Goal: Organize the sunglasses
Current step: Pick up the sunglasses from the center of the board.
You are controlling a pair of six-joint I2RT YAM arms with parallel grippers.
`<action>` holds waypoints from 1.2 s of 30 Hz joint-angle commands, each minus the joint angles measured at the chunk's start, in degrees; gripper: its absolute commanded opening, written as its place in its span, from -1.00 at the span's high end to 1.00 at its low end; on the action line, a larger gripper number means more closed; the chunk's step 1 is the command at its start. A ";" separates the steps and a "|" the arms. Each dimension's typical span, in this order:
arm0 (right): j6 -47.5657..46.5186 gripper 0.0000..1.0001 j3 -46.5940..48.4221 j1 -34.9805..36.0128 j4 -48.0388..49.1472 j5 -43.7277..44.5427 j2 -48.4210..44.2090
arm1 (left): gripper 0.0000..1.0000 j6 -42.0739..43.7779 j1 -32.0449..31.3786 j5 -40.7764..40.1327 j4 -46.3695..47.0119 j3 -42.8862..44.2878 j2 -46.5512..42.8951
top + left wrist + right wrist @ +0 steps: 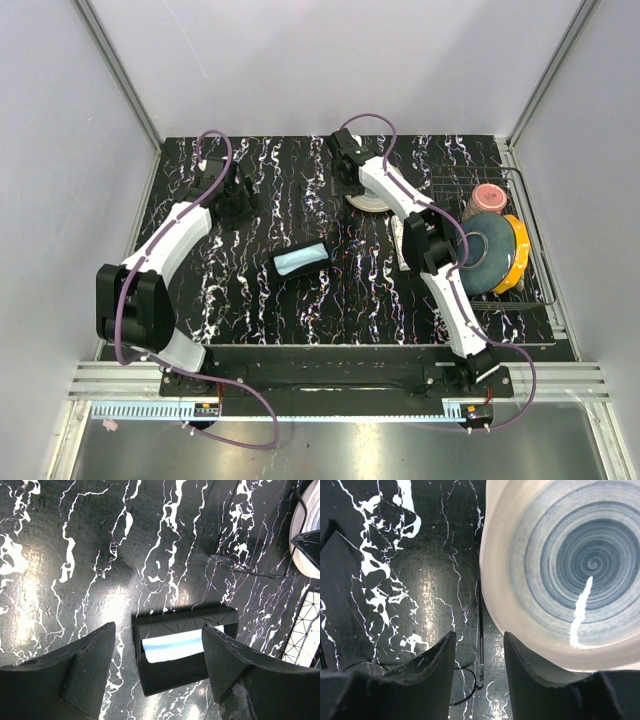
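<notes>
The sunglasses (481,611) lie on the black marbled table right beside a blue-swirl bowl (560,570). They show as a thin dark arm and one lens rim, and also as thin lines (250,569) in the left wrist view. My right gripper (479,635) is open just over them, one finger on each side of the arm, at the back centre (348,180). My left gripper (159,627) is open with nothing in it, at the back left (238,205). An open black case (170,672) with a pale blue cloth inside lies mid-table (300,262).
The bowl (365,203) sits against the right gripper's right finger side. A white patterned box (305,625) lies under the right arm. A wire dish rack (535,235) at the right holds plates and a pink cup (487,195).
</notes>
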 commanded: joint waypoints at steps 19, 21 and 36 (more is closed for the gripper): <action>-0.34 0.31 0.60 -0.31 -2.19 -4.23 1.30 | -0.46 0.43 2.23 5.05 4.01 -0.42 2.43; -0.25 0.31 0.78 -0.40 -2.19 -4.14 1.65 | -0.47 0.43 2.32 5.22 4.01 -0.50 2.34; -3.58 1.00 0.17 -0.40 1.14 -1.86 -2.55 | -0.43 1.92 2.76 5.22 3.39 1.77 0.50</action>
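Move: Almost straight below the right hand, some 4 cm down, the sunglasses' right leg runs forward along the plate's left rim; its middle is about 1 cm ahead. The frame front joins it about 4 cm back and 6 cm to the hand's left. The plate's middle is 5 cm ahead and 8 cm to the right; the black case stands some 15 cm back and 12 cm to the left. From the left hand that leg lies about 15 cm ahead, 25 cm right and 12 cm below. Narrowing its half-open fingers first while nearly hovering, the right hand then sinks about 4 cm, easing back some 1.5 cm, onto the sunglasses' right leg beside the plate rim. Low over the board, the fingers shut fully and pinch the thin leg a little ahead of its hinge, the wrist turning only slightly. ##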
